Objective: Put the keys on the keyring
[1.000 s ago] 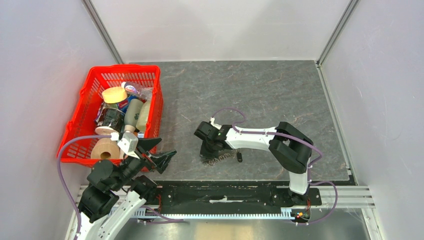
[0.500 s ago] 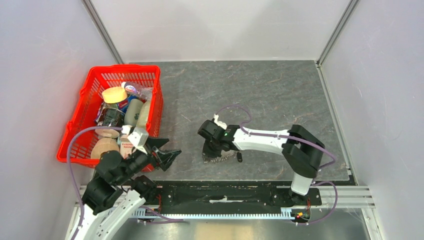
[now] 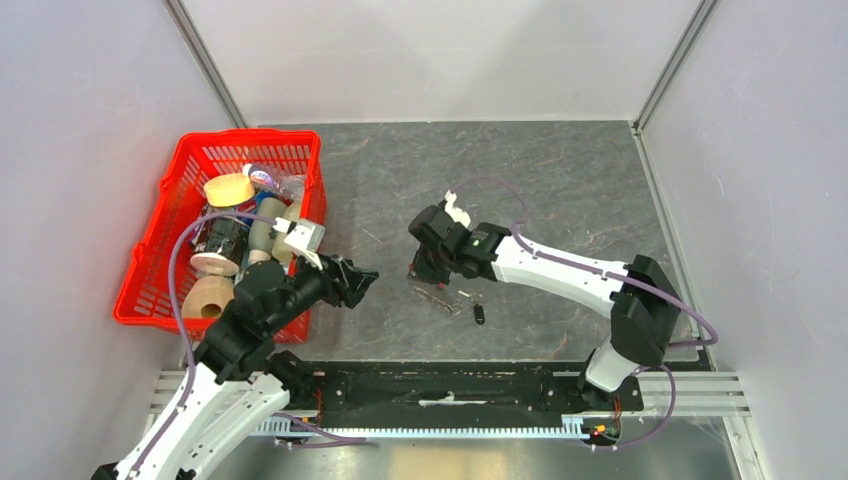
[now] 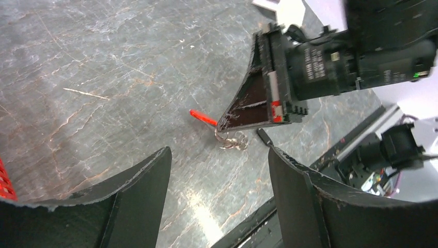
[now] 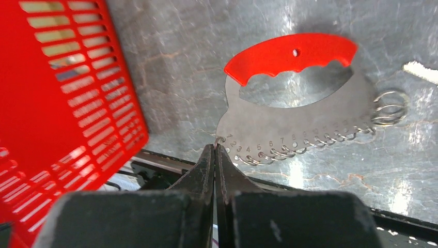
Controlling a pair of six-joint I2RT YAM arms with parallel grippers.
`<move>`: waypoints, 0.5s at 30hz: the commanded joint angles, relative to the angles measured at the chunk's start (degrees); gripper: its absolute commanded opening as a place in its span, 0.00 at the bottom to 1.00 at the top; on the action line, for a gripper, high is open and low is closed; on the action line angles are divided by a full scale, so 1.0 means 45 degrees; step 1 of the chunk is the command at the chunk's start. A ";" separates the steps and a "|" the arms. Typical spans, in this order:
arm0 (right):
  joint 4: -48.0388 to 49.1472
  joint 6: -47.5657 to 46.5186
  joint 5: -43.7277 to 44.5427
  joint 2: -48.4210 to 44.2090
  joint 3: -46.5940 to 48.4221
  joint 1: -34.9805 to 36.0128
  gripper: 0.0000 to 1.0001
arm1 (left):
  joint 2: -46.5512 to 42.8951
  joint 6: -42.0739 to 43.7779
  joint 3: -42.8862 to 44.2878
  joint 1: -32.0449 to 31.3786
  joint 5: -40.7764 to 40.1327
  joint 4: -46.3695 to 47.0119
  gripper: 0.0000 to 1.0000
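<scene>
The keyring (image 5: pixel 304 116) is a grey metal plate with a red curved strip (image 5: pixel 289 54) and a row of small rings along its edge. My right gripper (image 5: pixel 215 147) is shut on the end ring of that row. From above, the right gripper (image 3: pixel 425 268) points down at mid-table, with the keyring (image 3: pixel 438 294) just below it. The keys show as a small black fob (image 3: pixel 479 315) lying on the table to the right, apart from the keyring. My left gripper (image 3: pixel 362 278) is open and empty, facing the keyring (image 4: pixel 231 140) and the fob (image 4: pixel 263 137).
A red basket (image 3: pixel 222 148) full of bottles and jars stands at the left, close behind my left arm, and its wall (image 5: pixel 67 103) also fills the left of the right wrist view. A black rail (image 3: pixel 450 385) runs along the near table edge.
My right arm has stretched away from the rail, carrying the keyring a little away from the fob. My left arm has swung out to the right toward the keyring, its jaws slightly narrower.
</scene>
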 commanded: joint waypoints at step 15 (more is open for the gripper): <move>-0.1485 -0.1001 -0.1054 0.1596 0.3262 -0.2638 0.00 | 0.2581 -0.1783 -0.4973 -0.0382 -0.1308 1.1509 0.74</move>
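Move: The left hand's open fingers have the held keyring about 4 cm ahead, 11 cm to the right and 16 cm below. The right hand already pinches a ring at the keyring's left corner; the keyring's middle is level fore and aft with this hand, 4 cm to its right and 5 cm below. The keys with the black fob lie on the table about 3 cm back, 12 cm right and 13 cm below the right hand. Forward and a little up goes the right hand, about 8 cm, drifting slightly right and keeping its shut pinch on the corner ring while the keyring hangs from it. The left hand closes in beside it, its fingers still open: some 6 cm forward and 3 cm right, dipping about 6 cm before coming back up nearly half of that, its left side rolling down about 10 degrees. ##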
